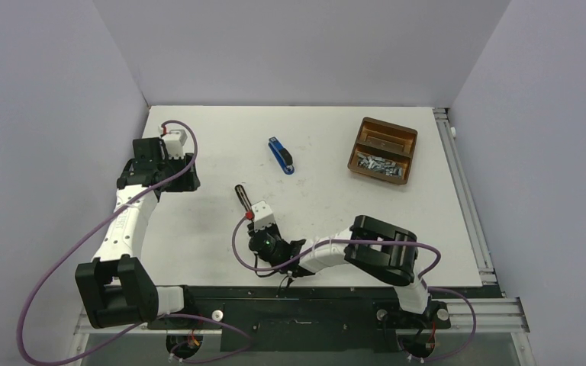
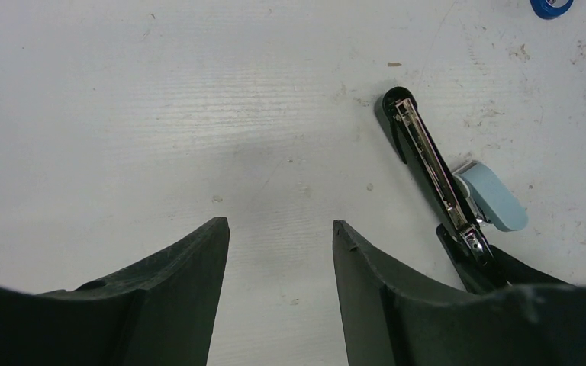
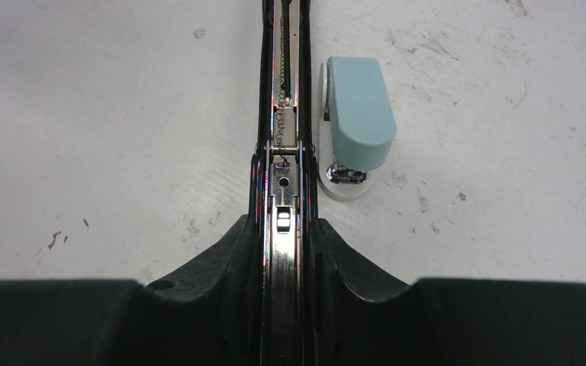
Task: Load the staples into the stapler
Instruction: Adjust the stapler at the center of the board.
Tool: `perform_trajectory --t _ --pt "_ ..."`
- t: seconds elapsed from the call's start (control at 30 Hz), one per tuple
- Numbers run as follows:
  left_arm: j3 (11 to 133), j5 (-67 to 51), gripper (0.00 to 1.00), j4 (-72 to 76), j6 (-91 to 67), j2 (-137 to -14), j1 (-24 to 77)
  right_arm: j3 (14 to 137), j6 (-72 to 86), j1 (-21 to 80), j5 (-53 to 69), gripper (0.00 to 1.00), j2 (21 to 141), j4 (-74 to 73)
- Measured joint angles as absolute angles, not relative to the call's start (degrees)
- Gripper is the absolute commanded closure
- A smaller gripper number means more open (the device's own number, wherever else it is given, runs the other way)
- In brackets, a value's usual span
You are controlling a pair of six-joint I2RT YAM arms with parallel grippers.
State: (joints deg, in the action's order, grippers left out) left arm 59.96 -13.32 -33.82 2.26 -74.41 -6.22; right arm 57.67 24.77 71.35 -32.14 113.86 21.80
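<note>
A black stapler [image 1: 240,194] lies opened on the table, its metal magazine [image 3: 284,91] facing up. My right gripper [image 3: 284,225] is shut on its rear end, one finger on each side of the rail. In the left wrist view the same stapler [image 2: 427,152] lies to the right of my left gripper [image 2: 278,225], which hangs open over bare table, holding nothing. Seen from above, the left gripper [image 1: 187,177] is left of the stapler. The staples [image 1: 378,163] are a silver heap in the near compartment of the brown tray [image 1: 359,145] at the back right.
A small light-blue stapler [image 3: 359,122] lies right beside the black one, also in the left wrist view [image 2: 492,197]. A blue stapler [image 1: 281,155] lies mid-table further back. Grey walls enclose the table; a metal rail [image 1: 465,198] runs along its right edge.
</note>
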Motion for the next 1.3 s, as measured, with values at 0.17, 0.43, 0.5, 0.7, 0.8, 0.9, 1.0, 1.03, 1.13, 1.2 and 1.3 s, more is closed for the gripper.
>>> perform_trajectory --t 0.17,0.43,0.5,0.7,0.8,0.9,1.0,1.03,1.13,1.2,1.3 --pt "60.0 -13.3 0.51 -33.8 2.1 -74.4 -6.2 57.0 25.4 72.2 -33.7 0.36 113.6 21.6" --pt "60.4 -13.8 0.5 -34.2 2.2 -74.4 -6.2 56.7 22.1 72.8 -28.4 0.28 109.3 16.5" --pt "61.1 -14.0 0.5 -34.5 2.2 -74.4 -6.2 55.9 21.5 72.2 -25.8 0.28 105.3 15.3" --pt "62.8 -15.4 0.5 -35.0 2.2 -74.4 -6.2 54.3 21.3 63.1 -17.6 0.27 91.4 13.5" --pt "63.2 -16.0 0.5 -35.4 2.2 -74.4 -6.2 54.3 21.0 57.8 -15.5 0.23 90.0 13.0" --pt "63.2 -16.9 0.5 -35.7 2.2 -74.4 -6.2 54.3 19.4 56.7 -11.9 0.22 93.6 12.1" --pt "63.2 -17.2 0.5 -36.5 2.2 -74.5 -6.2 54.4 18.3 56.6 -9.1 0.22 98.6 10.5" --pt "63.2 -17.3 0.5 -36.7 2.3 -74.5 -6.2 54.5 18.1 56.6 -8.4 0.22 100.1 9.9" --pt "63.2 -17.5 0.5 -37.0 2.3 -74.5 -6.2 54.9 17.7 56.6 -6.8 0.22 103.3 8.7" --pt "63.2 -17.5 0.5 -37.1 2.3 -74.6 -6.2 55.7 17.5 56.6 -6.2 0.22 104.5 8.7" --pt "63.2 -17.5 0.5 -37.1 2.3 -74.7 -6.1 57.4 17.4 56.6 -5.8 0.23 105.1 8.9"
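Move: The right hand still pinches the opened black stapler just behind its hinge; the stapler's middle is about 2 cm ahead, level with the hand sideways and in height, its far end leaning left. The small light-blue stapler stands close along its right side, some 6 cm ahead of the hand and 1 cm right. The blue stapler is about 22 cm ahead and 7 cm right. From the left hand, the black stapler's middle lies roughly 8 cm back, 18 cm right and 14 cm below. Easing back about 2.5 cm, the right hand opens its fingers wide and lets go of the black stapler, then hops up some 13 cm, going forward and right over the staplers. It sinks again with fingers wide, coming down low just right of the black stapler's hinge, the wrist tipped down and turned slightly counter-clockwise. ##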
